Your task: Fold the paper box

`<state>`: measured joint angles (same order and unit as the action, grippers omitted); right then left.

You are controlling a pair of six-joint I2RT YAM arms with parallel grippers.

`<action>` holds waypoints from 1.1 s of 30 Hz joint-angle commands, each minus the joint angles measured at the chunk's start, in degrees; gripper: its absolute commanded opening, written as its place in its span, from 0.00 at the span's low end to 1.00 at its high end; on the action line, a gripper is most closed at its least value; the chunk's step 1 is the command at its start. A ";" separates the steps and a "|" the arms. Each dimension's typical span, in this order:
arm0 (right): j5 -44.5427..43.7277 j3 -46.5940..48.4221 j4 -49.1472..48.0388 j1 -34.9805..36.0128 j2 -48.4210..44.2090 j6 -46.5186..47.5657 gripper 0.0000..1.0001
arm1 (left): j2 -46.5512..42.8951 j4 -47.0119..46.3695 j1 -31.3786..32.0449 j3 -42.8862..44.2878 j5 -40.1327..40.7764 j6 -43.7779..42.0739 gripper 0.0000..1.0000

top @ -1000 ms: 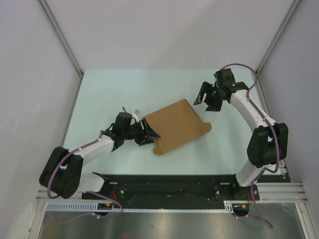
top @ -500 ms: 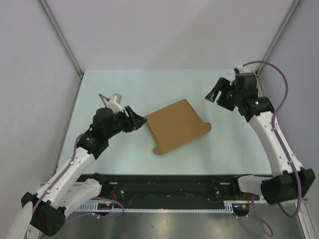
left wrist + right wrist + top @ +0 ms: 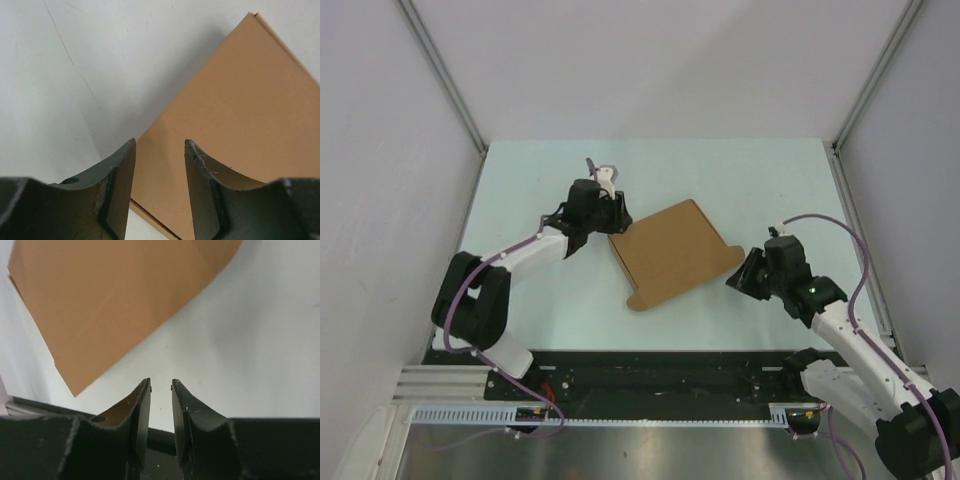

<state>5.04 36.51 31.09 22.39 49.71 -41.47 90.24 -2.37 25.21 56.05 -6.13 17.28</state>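
Observation:
The paper box (image 3: 672, 254) lies flat on the table as a brown cardboard sheet with a rounded flap at its right end. My left gripper (image 3: 616, 220) hovers at the sheet's far left corner. In the left wrist view the left gripper (image 3: 160, 145) is open, and the cardboard (image 3: 240, 120) shows in the gap and beyond it, not pinched. My right gripper (image 3: 737, 279) is just off the rounded flap on the near right. Seen from the right wrist, the right gripper (image 3: 161, 383) has a narrow empty gap, and the paper box (image 3: 110, 300) lies ahead of its tips.
The pale green table (image 3: 550, 170) is bounded by white walls with metal posts at the back left and back right. A black rail (image 3: 660, 375) with the arm bases runs along the near edge.
The left gripper moved from the box's near left edge to its far left corner. The right arm swung from the far right to the near right of the flap. Both jaws narrowed; the box stayed put.

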 commanded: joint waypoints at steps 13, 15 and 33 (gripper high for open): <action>-11.98 -14.18 -19.57 12.59 0.39 -11.96 0.26 | 7.49 -6.51 2.38 0.99 3.67 -4.01 0.51; -12.50 -14.89 -19.49 12.68 -0.31 -12.31 0.25 | 8.64 -6.51 2.30 0.99 2.71 -3.92 0.51; -17.60 -22.80 -23.79 14.26 -5.15 -15.83 0.25 | 18.74 -3.69 3.09 2.57 2.62 -2.07 0.49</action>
<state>-9.04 14.85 11.33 35.83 45.04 -55.57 104.03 -11.55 27.59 59.05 -3.68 15.22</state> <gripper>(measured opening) 0.249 0.497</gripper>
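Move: The far edge of the paper box's top, beside its left corner, lies about 3 cm ahead, 2 cm right and 6 cm below the left hand; the corner is level with the hand and 2 cm to its left, the box's middle 10 cm right and 2 cm back. From the right hand, the middle of the near flap is about 4 cm ahead, 10 cm left and 8 cm down; the flap's right ear lies some 9 cm ahead and 1 cm right. Down about 6 cm in two stages goes the left hand, then on forward and right nearly level, some 3 cm each way in all, fingers half open, its right finger coming onto the box top just inside the far edge and pushing along it. The right hand sinks about 8 cm on the near side of the flap, also drawing back 2 cm and swinging 3 cm left before easing partly back right, touching nothing. ##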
